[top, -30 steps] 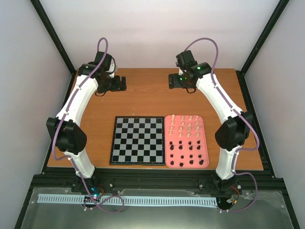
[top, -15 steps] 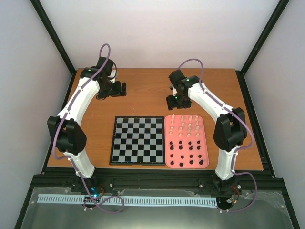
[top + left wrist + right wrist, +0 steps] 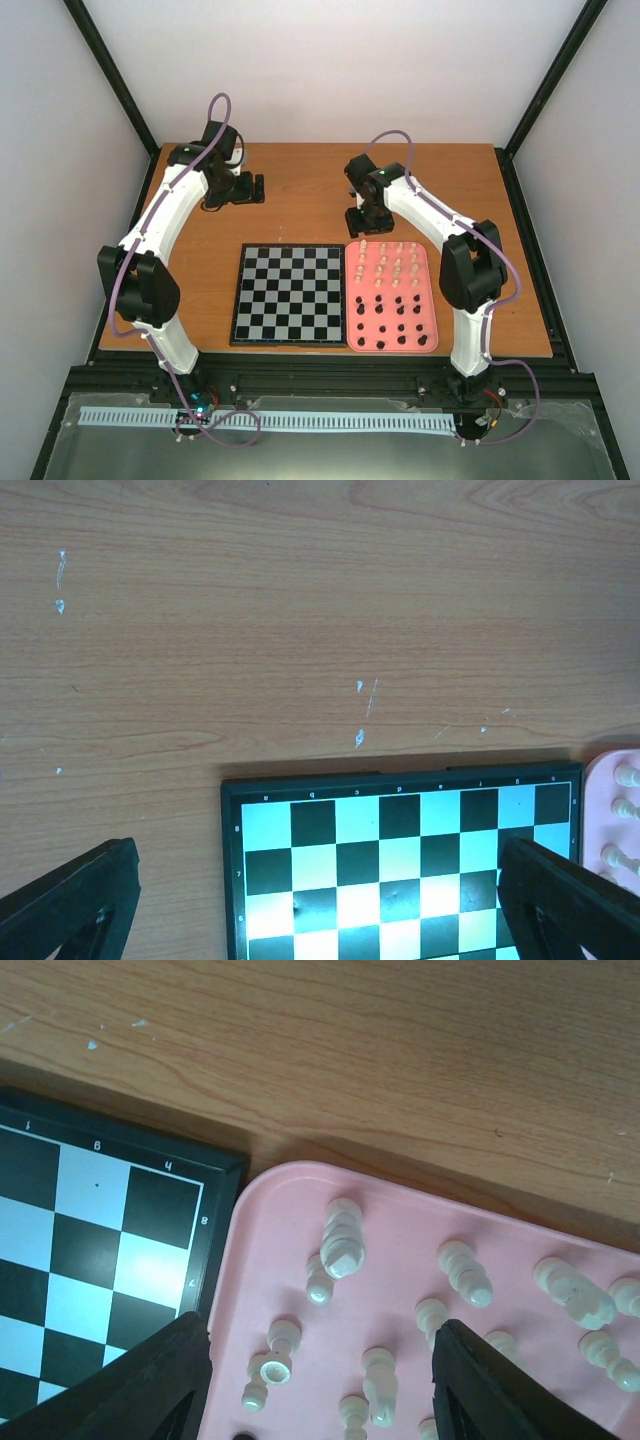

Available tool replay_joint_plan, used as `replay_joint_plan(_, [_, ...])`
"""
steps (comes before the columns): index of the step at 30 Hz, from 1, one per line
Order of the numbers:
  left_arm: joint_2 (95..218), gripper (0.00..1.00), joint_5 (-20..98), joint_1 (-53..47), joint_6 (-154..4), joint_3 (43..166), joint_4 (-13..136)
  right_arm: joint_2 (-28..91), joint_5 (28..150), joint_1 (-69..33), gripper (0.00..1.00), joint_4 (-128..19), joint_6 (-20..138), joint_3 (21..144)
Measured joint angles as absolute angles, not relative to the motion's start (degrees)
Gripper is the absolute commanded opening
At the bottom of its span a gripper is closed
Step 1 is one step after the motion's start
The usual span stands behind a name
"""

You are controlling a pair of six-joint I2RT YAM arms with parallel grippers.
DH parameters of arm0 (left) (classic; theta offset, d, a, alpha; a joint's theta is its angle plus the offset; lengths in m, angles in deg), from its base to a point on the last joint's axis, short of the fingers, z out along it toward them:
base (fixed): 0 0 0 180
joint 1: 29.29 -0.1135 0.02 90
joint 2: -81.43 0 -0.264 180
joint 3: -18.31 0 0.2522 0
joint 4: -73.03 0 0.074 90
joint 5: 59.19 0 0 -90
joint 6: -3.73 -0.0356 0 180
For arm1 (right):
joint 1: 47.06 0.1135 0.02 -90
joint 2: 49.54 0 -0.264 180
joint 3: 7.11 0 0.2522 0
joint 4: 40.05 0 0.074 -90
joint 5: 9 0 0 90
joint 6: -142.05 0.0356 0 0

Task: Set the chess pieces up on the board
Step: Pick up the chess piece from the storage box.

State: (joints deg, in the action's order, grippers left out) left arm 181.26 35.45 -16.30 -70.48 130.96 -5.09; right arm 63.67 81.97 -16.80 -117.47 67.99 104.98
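Note:
The board lies flat mid-table with no pieces on it. Right beside it, cream chess pieces stand in the far half of a pink tray and black ones in the near half. My right gripper hovers open over the tray's far-left corner. In the right wrist view its fingers straddle several cream pieces, touching none, with the board's corner at the left. My left gripper hangs open over bare wood behind the board, fingers spread wide.
The tray's rim sits tight against the board's black border. Bare wooden tabletop stretches behind both. The tray's edge with cream pieces shows at the right of the left wrist view. White walls and black frame posts enclose the table.
My right arm has swung from the back of the table forward and left, bringing its gripper down over the tray's far-left corner. The left arm has hardly moved.

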Motion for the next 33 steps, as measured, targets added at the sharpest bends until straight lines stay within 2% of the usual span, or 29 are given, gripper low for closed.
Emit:
replay_joint_plan(6, [181.1, 1.0, 35.3, -16.3, -70.5, 130.8, -5.1, 64.0, 83.5, -18.2, 0.57, -117.5, 67.4, 105.5])
replay_joint_plan(13, [181.1, 1.0, 35.3, -16.3, -70.5, 130.8, -5.1, 63.8, 83.3, -19.3, 0.47, -116.9, 68.1, 105.2])
replay_joint_plan(23, [181.0, 1.0, 35.2, -16.3, -70.5, 130.5, -5.0, 58.3, 82.1, -31.3, 0.43, -114.4, 70.4, 96.4])
replay_joint_plan(33, [181.0, 1.0, 35.3, -16.3, -70.5, 130.2, -5.0, 55.6, 81.9, -34.6, 0.4, -113.1, 71.4, 87.5])
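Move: About 14 cm to the right of the right hand, level with it fore and aft and some 9 cm lower, stands the white piece in the storage box's far right corner. The next far-row piece is about 5 cm left of it, a small white pawn 3 cm nearer the base. The box's far left corner piece is roughly under the hand. From the left hand, the right corner piece is some 45 cm right, 4 cm back and 19 cm down. Sweeping right along the far edge of the storage box, the right hand travels about 13 cm towards the far right corner piece, easing slightly forward, then back, and sinking about 3 cm late on. The wrist turns some 20 degrees clockwise as the open fingers narrow to about two thirds of their gap, still short of any piece. ##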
